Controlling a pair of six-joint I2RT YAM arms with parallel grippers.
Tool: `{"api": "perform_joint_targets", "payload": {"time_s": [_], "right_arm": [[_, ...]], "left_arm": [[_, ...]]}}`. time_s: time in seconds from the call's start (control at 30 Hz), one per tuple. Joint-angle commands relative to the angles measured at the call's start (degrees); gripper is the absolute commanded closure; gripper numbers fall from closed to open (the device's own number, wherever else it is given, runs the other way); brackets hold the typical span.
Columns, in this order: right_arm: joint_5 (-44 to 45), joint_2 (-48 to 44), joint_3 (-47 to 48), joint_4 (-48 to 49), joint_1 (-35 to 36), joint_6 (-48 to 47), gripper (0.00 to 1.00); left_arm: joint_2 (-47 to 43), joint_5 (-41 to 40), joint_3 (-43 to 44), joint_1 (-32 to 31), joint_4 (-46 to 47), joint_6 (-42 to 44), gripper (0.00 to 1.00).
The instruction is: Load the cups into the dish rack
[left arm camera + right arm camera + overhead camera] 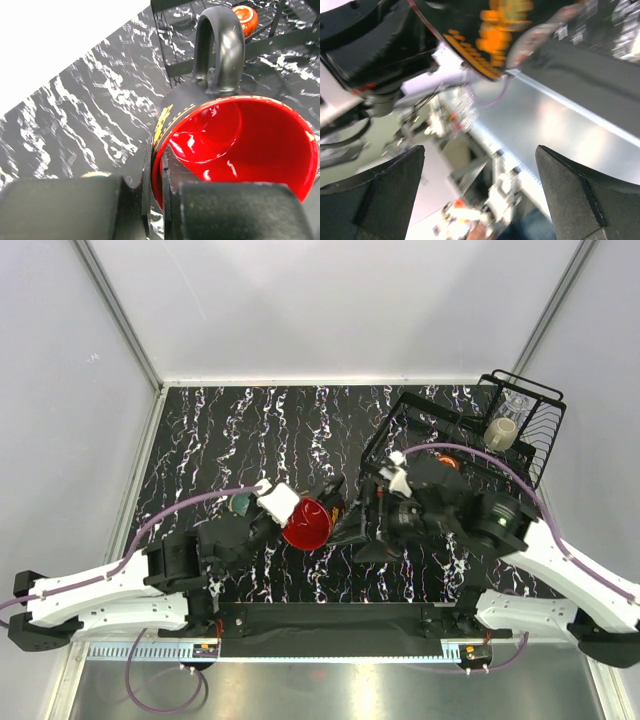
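The large dark mug with the red inside [307, 523] hangs tilted over the middle of the table. My left gripper [284, 514] is shut on its rim, one finger inside and one outside [160, 175]. The mug [240, 135] has its handle pointing up in the left wrist view. My right gripper [350, 530] stands open just right of the mug, and its wrist view is blurred, with the mug's dark patterned wall [490, 35] above the wide-apart jaws [480, 150]. The black wire dish rack [548, 435] at the far right holds a beige mug [503, 432], a clear glass [516, 400] and a small orange mug [245, 17].
A teal-green mug [240, 503] peeks out from under my left wrist. The table top [230, 430] is black marble-patterned, walled in white on three sides. A metal rail [330, 650] runs along the near edge between the arm bases.
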Motion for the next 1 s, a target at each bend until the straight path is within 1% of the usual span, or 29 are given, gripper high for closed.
{"api": "perform_joint_targets", "payload": {"time_s": [0.0, 0.07, 0.17, 0.37, 0.53, 0.63, 0.77, 0.97], "right_arm": [[-12.7, 4.1, 3.0, 10.4, -0.3, 5.8, 0.0], [-15.4, 6.6, 4.5, 13.6, -0.5, 8.5, 0.0], [-20.2, 9.1, 5.5, 14.9, -0.6, 11.3, 0.01], [-22.9, 10.6, 5.9, 16.4, -1.9, 13.7, 0.0], [-23.5, 11.5, 4.5, 18.7, -3.3, 17.7, 0.09], [-24.2, 12.3, 4.5, 19.3, -4.1, 19.7, 0.13], [-26.3, 13.9, 4.4, 20.3, -5.0, 21.3, 0.26], [-27.6, 15.7, 4.3, 19.2, -6.0, 21.1, 0.27]], "left_arm": [[-3.2, 3.3, 0.4, -0.2, 15.3, 14.1, 1.0], [-5.6, 6.5, -1.1, -0.1, 17.0, 16.7, 1.0], [-9.4, 10.1, -2.7, -0.2, 18.8, 20.3, 1.0], [-14.5, 18.1, -1.8, -0.2, 15.5, 22.6, 1.0], [-17.1, 22.0, -1.8, -0.2, 14.3, 23.9, 1.0], [-16.9, 23.6, -1.1, -0.2, 12.7, 25.7, 1.0], [-17.5, 24.6, -0.9, -0.1, 12.3, 28.0, 1.0], [-19.8, 25.5, -0.1, -0.1, 12.0, 30.6, 1.0]]}}
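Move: The left hand already pinches the red mug by its rim, with the mug's handle some 4 cm ahead and 7 cm to the right of that grip, roughly level. From the open right hand, the handle lies about 9 cm ahead and 4 cm to the left, near its height; the red mug's body is about 5 cm ahead and 6 cm left. The teal cup stands about 5 cm ahead and 11 cm left of the left hand, some 24 cm below. Back about 5 cm and up 3 cm the left hand draws the red mug, swinging its fingers some 25 degrees clockwise and tipping them up while keeping the rim pinched, which brings the handle round to the right hand. The right hand goes left about 7 cm and up about 4 cm, mostly rolling about its pointing direction, sets its wide-open fingers either side of the handle and begins to close them, still well open at the end. ##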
